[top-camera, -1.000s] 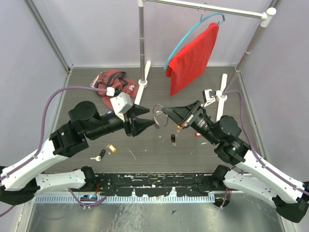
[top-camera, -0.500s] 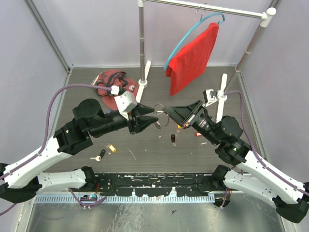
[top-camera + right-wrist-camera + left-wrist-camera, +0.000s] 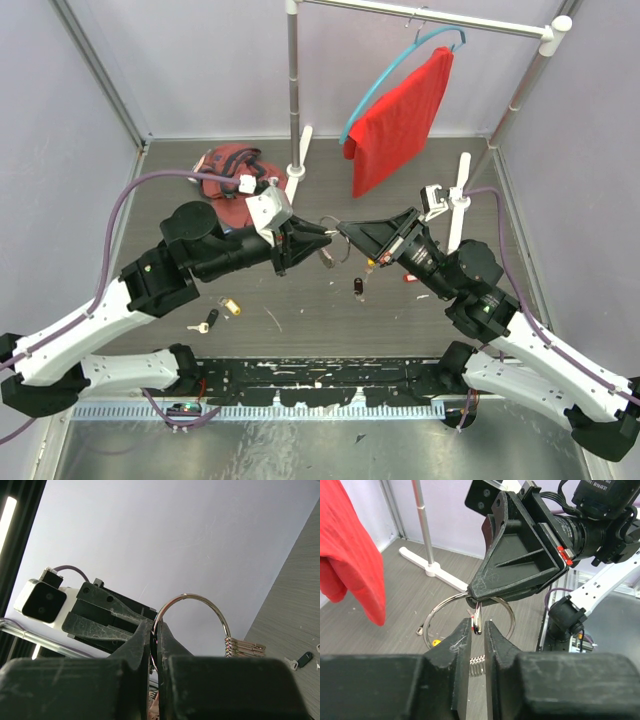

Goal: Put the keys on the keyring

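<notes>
The keyring point(image 3: 334, 250) is a wide silver wire ring held in the air at mid-table by my right gripper point(image 3: 343, 231), which is shut on its wire point(image 3: 188, 594). My left gripper point(image 3: 322, 241) meets it tip to tip. In the left wrist view its jaws point(image 3: 477, 625) stand nearly together, with a bit of the keyring's silver wire between the tips, right under the right gripper point(image 3: 475, 592) and inside the ring's loop point(image 3: 433, 614). Loose keys lie on the table: a black-tagged one point(image 3: 358, 287), a yellow-tagged one point(image 3: 231, 305) and another point(image 3: 207, 322).
A clothes rack stands behind, with its pole point(image 3: 292, 90) and white feet point(image 3: 458, 195). A red garment point(image 3: 400, 120) hangs from it on a blue hanger. A red and black bundle point(image 3: 232, 170) lies at the back left. A red tag point(image 3: 410, 278) lies under the right arm.
My left gripper has moved right to the keyring and now meets the right gripper's tip. The right gripper and the ring have barely moved.
</notes>
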Available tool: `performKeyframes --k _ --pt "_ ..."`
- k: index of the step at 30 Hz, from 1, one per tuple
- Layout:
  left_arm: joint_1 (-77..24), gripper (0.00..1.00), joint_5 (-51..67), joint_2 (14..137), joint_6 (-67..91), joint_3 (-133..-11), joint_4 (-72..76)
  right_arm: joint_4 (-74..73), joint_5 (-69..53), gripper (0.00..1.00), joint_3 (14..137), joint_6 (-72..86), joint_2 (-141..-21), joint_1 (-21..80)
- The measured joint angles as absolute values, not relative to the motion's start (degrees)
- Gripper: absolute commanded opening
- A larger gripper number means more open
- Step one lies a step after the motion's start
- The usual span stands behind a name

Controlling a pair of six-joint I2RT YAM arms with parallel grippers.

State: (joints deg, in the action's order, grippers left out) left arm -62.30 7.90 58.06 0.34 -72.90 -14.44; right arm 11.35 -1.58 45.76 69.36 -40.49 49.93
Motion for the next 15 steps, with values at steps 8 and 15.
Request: performKeyframes --k 8,15 --pt "-62.3 0.00 8.1 58.8 0.6 -73.6 -14.4 11.1 -1.7 0.07 45.8 69.1 -40.0 49.9" --pt "-62.3 0.00 8.9 58.8 -0.2 -75.2 -16.8 8.3 -2.1 0.65 47.7 66.0 -39.5 49.9"
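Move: The keyring, held up by the right fingers, has its rim between the left fingertips, its middle about 1 cm back, 1 cm to the right and 2 cm below the left hand. On the table some 28 cm beneath, the black-tagged key lies about 6 cm right and 1 cm ahead of the left hand, and the yellow-tagged key about 9 cm right and 7 cm ahead. From the right hand the keyring's middle is about 1 cm left, 1 cm back and 2 cm below. Holding its place in the air to within about half a centimetre, the left hand shuts its slightly parted fingers on the keyring's rim, at the small shiny clasp, while the right still grips it. Only after the left has closed do the right fingers open to about half and let go of the keyring, that hand easing up, back and to its right by about 1 cm in all. ##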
